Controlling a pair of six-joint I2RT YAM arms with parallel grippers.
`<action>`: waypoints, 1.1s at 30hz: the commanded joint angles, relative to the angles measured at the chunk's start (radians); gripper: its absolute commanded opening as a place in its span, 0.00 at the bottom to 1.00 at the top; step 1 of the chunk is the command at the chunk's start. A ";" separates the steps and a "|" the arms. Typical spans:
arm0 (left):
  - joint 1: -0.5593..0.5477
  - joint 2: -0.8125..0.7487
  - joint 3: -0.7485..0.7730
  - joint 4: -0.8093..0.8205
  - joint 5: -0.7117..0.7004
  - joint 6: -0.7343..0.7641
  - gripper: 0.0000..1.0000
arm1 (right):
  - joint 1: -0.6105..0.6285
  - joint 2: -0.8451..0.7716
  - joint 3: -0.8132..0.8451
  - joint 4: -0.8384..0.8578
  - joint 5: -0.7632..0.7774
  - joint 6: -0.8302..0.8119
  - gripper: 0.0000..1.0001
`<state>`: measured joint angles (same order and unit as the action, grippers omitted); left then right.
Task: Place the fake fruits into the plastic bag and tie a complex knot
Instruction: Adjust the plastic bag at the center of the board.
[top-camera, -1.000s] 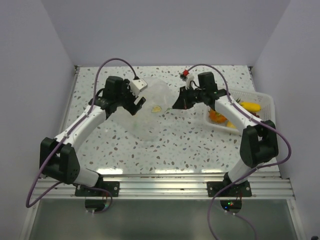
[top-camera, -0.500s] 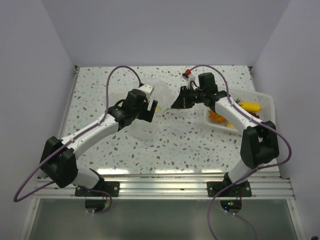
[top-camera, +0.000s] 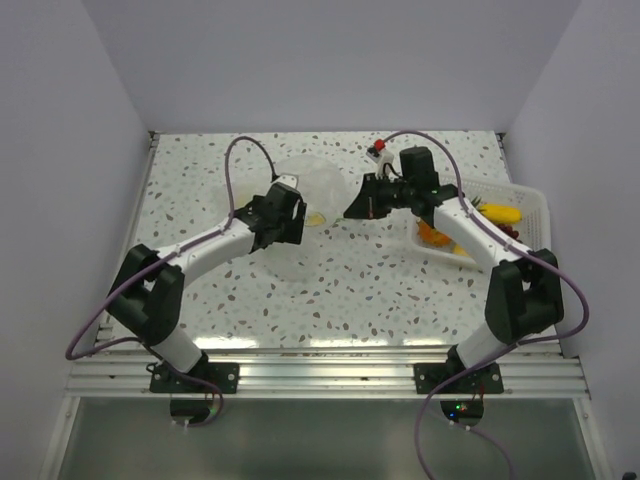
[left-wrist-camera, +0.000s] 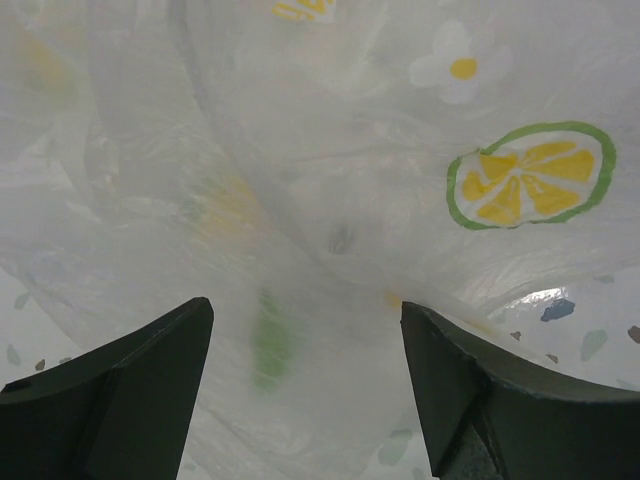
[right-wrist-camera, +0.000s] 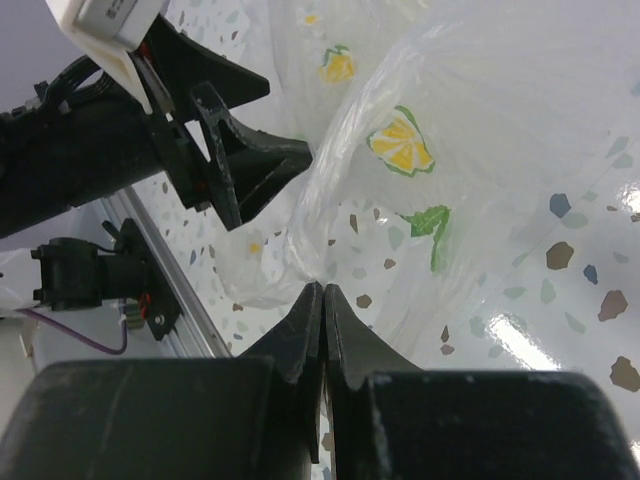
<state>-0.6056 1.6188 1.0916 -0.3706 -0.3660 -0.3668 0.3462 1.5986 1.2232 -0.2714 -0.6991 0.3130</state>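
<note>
The plastic bag (top-camera: 303, 195) is clear film printed with lemon slices and lies crumpled at the table's middle back. My right gripper (top-camera: 351, 211) is shut on a pinch of the bag's edge (right-wrist-camera: 318, 270), its jaws pressed flat together (right-wrist-camera: 322, 288). My left gripper (top-camera: 296, 222) is open at the bag's left side, with bag film (left-wrist-camera: 300, 250) spread between its wide-apart fingers (left-wrist-camera: 150, 380). The fake fruits sit in the white tray (top-camera: 535, 200) on the right: a yellow one (top-camera: 500, 213) and an orange one (top-camera: 435, 232). The knot is out of view.
The white slotted tray stands against the right wall, beside the right arm's forearm (top-camera: 470, 225). Purple cables loop above both wrists. In the right wrist view the left gripper (right-wrist-camera: 262, 160) is close ahead. The aluminium rail (top-camera: 320, 365) runs along the near edge.
The left arm has come down at the bag's left side. The right gripper has held its pinch in place.
</note>
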 joint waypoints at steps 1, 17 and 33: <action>0.021 -0.022 0.041 0.047 0.065 -0.052 0.82 | 0.004 -0.043 -0.011 0.000 -0.011 -0.011 0.00; 0.015 -0.039 -0.009 0.145 0.052 -0.093 0.83 | 0.004 -0.057 -0.044 0.047 -0.050 0.054 0.00; 0.282 -0.255 -0.024 -0.105 0.386 0.306 0.00 | -0.128 0.035 0.091 -0.106 0.078 -0.192 0.00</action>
<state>-0.3935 1.4544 1.0946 -0.3840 -0.0998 -0.2424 0.2764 1.6012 1.2152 -0.3435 -0.6827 0.2245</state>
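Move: The part of the plastic bag the open left fingers will shut on, near its front edge, lies just about between them: some 1 cm ahead, 2 cm to the right and at roughly their height. The bag's printed lemon slice is about 3 cm ahead and 5 cm right of that hand. From the right hand, which already holds the bag's corner, the part to be pinched lies about 10 cm left, 2 cm back and 7 cm lower; the fruit basket stands some 28 cm to its right, 1 cm back and 12 cm lower. Up about 4 cm with a slight shift to the right and a roll of some 10 degrees, then back down, goes the open left hand, and there its fingers shut and pinch the bag; at once it lifts again and swings left, about 5 cm each way. The right hand keeps its pinch, eases back a little, then draws right and slightly forward, away from the left hand. ##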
